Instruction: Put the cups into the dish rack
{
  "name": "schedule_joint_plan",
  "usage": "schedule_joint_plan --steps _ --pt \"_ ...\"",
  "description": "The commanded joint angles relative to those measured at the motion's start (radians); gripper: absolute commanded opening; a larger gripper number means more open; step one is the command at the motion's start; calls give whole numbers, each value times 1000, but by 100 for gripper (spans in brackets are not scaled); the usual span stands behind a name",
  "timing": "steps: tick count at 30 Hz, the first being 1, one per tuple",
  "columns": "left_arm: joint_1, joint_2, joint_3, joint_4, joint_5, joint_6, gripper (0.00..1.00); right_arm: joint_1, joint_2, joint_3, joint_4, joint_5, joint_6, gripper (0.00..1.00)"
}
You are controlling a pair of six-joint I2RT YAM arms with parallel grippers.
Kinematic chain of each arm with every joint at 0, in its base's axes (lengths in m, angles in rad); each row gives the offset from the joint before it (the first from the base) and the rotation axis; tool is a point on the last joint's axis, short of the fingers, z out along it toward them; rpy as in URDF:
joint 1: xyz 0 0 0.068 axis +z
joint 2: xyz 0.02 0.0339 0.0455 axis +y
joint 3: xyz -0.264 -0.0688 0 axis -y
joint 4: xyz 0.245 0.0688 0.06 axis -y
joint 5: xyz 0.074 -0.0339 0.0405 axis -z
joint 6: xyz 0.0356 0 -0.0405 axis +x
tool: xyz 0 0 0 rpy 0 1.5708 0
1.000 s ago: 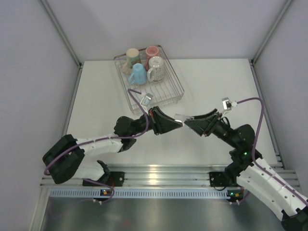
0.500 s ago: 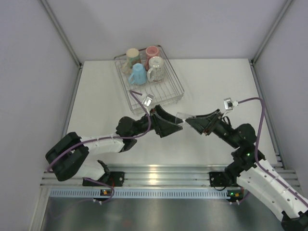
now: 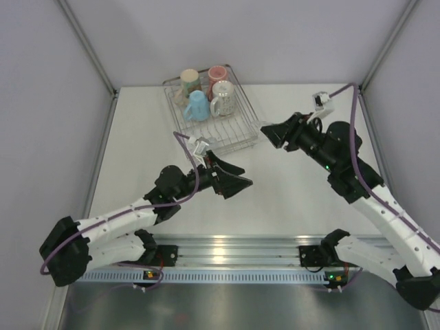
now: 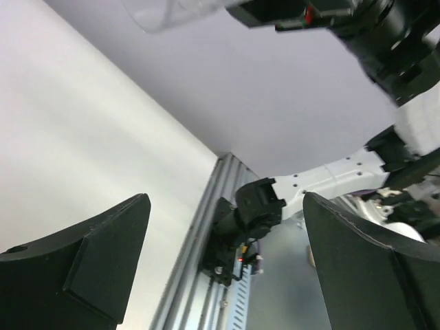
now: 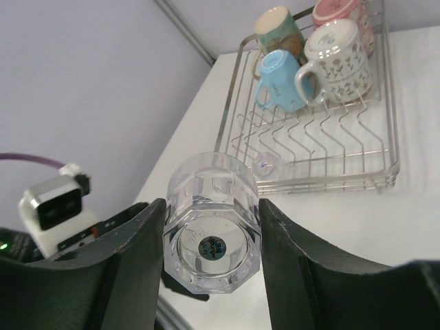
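My right gripper (image 3: 267,130) is shut on a clear glass tumbler (image 5: 212,234), held off the table with its thick base toward the wrist camera, just off the front right corner of the dish rack (image 3: 246,104). The tumbler's rim (image 4: 172,14) also shows at the top of the left wrist view. At the back of the wire rack (image 5: 330,183) stand a cream-tan cup (image 3: 190,78), a pink cup (image 3: 218,73), a light blue cup (image 3: 196,105) and a speckled handled mug (image 3: 223,97). My left gripper (image 3: 238,183) is open and empty mid-table, jaws wide apart (image 4: 227,227).
A small clear glass object (image 5: 266,165) lies on the rack's grid near its front. An aluminium rail (image 3: 227,244) with both arm bases runs along the near edge. Grey walls and slanted frame posts close in the table on three sides.
The left gripper opened, let go of the tumbler and drew back a little. The right arm carried the tumbler up and away to the rack's front right corner.
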Motion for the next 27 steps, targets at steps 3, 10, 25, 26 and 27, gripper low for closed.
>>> schedule_joint_plan --steps 3,10,25,26,27 --pt "3 -163 135 -519 -211 274 98 14 262 194 -89 79 -189 0" --pt "1 -367 164 -794 -348 378 98 17 564 441 -198 113 -270 0" --pt "3 -493 173 -940 -408 408 98 32 988 690 -178 151 -301 0" --pt "3 -495 178 -946 -414 409 98 32 1017 719 -198 148 -296 0" --pt "3 -496 178 -951 -419 411 98 34 1029 725 -230 143 -293 0"
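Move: The right hand already holds a clear glass cup, mouth end in its fingers. Its goal, the empty front-right part of the dish rack, lies about 19 cm ahead, 10 cm left and 25 cm below. The glass cup already racked sits about 10 cm left of that place and 4 cm nearer. From the hand, the patterned mug is 31 cm ahead and 16 cm left, the blue mug 28 ahead and 26 left. From the empty left hand, the goal is some 27 cm ahead, 2 left, well below. Keeping its grip on the clear glass cup, the right hand carries it forward and, after a brief level start, down, about 18 cm each way and half as far left, over the rack's near edge beside the racked glass, tipping its fingers down nearly 40 degrees. The empty left hand swings about 10 cm left and turns counter-clockwise, fingers still wide open. ##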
